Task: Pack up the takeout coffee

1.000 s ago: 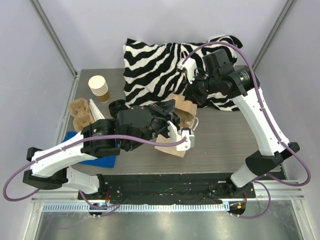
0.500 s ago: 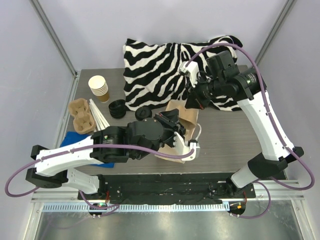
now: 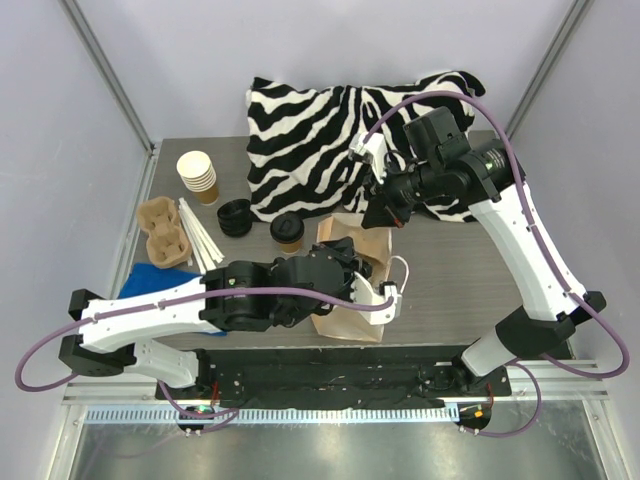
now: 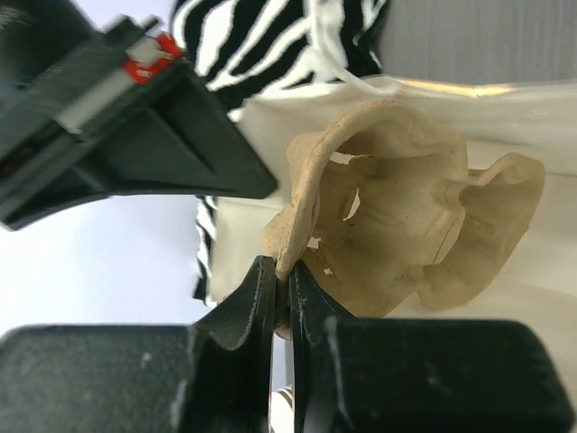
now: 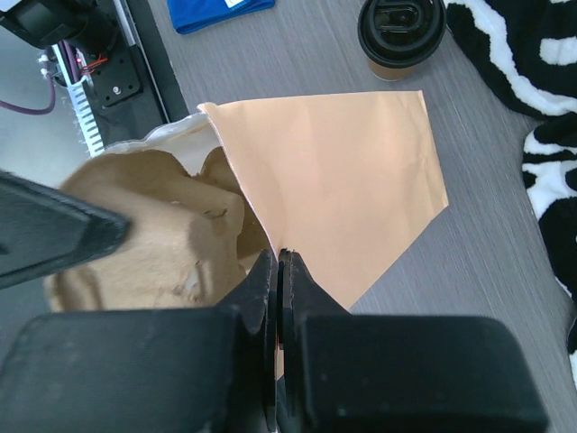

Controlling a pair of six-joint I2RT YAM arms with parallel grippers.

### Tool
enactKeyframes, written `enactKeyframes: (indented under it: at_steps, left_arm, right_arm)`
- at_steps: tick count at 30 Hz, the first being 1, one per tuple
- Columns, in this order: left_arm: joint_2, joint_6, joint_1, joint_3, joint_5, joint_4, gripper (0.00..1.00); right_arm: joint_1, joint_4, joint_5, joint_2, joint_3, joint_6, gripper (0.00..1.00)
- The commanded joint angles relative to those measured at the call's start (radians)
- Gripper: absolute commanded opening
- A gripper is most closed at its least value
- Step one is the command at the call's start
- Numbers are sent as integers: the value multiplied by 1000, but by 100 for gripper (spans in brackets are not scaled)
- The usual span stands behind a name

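The takeout coffee [image 3: 287, 231], a brown cup with a black lid, stands upright on the table left of the brown paper bag [image 3: 352, 322]; the right wrist view shows the cup [image 5: 401, 32] beyond the bag [image 5: 343, 180]. My right gripper [image 3: 378, 218] [image 5: 278, 257] is shut on the bag's top edge, holding the mouth up. My left gripper [image 3: 352, 262] [image 4: 281, 280] is shut on the rim of a pulp cup carrier [image 4: 397, 216] [image 5: 144, 234], which sits inside the bag's mouth against its white lining [image 4: 541, 117].
A second cup carrier [image 3: 165, 232], white sticks [image 3: 200, 240], a stack of lidless cups [image 3: 198, 175] and a stack of black lids [image 3: 235, 217] lie at the left. A blue cloth [image 3: 140, 278] lies under the left arm. A zebra-striped cloth [image 3: 330, 130] covers the back.
My left arm has moved down and toward the near edge, carrying the cup carrier into the bag's mouth. The takeout coffee, hidden under that arm before, now shows. The right gripper kept hold of the bag.
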Motion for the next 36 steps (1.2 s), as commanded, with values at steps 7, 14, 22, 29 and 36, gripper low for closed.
enactKeyframes:
  at_steps: [7,14,22,29,36]
  left_arm:
    - [7,-216,11,-84,-19,-75,0]
    - [40,-260,68,-87,-15,-75,0]
    - [41,-257,100,-123,-6,8,0]
    - [44,-248,119,-163,25,51,0]
    - [58,-257,119,-51,22,-21,0]
  right_arm:
    - [25,-16,-18,-42,-2,18,1]
    - [38,-15,-22,-55,-28,19,1]
    - [47,-32,-54,-53,-35,13,1]
    - [48,-42,-90,-44,-25,4,1]
    - [50,-50,-82,-44,-28,15,1]
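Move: The left hand, pinching the pulp cup carrier by its edge, hangs over the mouth of the paper bag; the bag's middle is about 16 cm below and 2 cm ahead. The right gripper, shut on the bag's rim, stands some 6 cm ahead of it and 4 cm to its right, about level. The lidded cup is roughly 15 cm ahead, 13 cm left and 28 cm below. From the right hand, the bag's middle lies about 4 cm back, 5 cm left and 15 cm below. Still pinching the cup carrier, the left hand lowers it about 9 cm into the bag, fast at first and then slowing, easing some 3 cm forward after the first steep drop. Its wrist tips down and swings counter-clockwise, roughly 10 degrees each. The right hand keeps its pinch on the rim and draws back about 2 cm, drifting slightly left. ##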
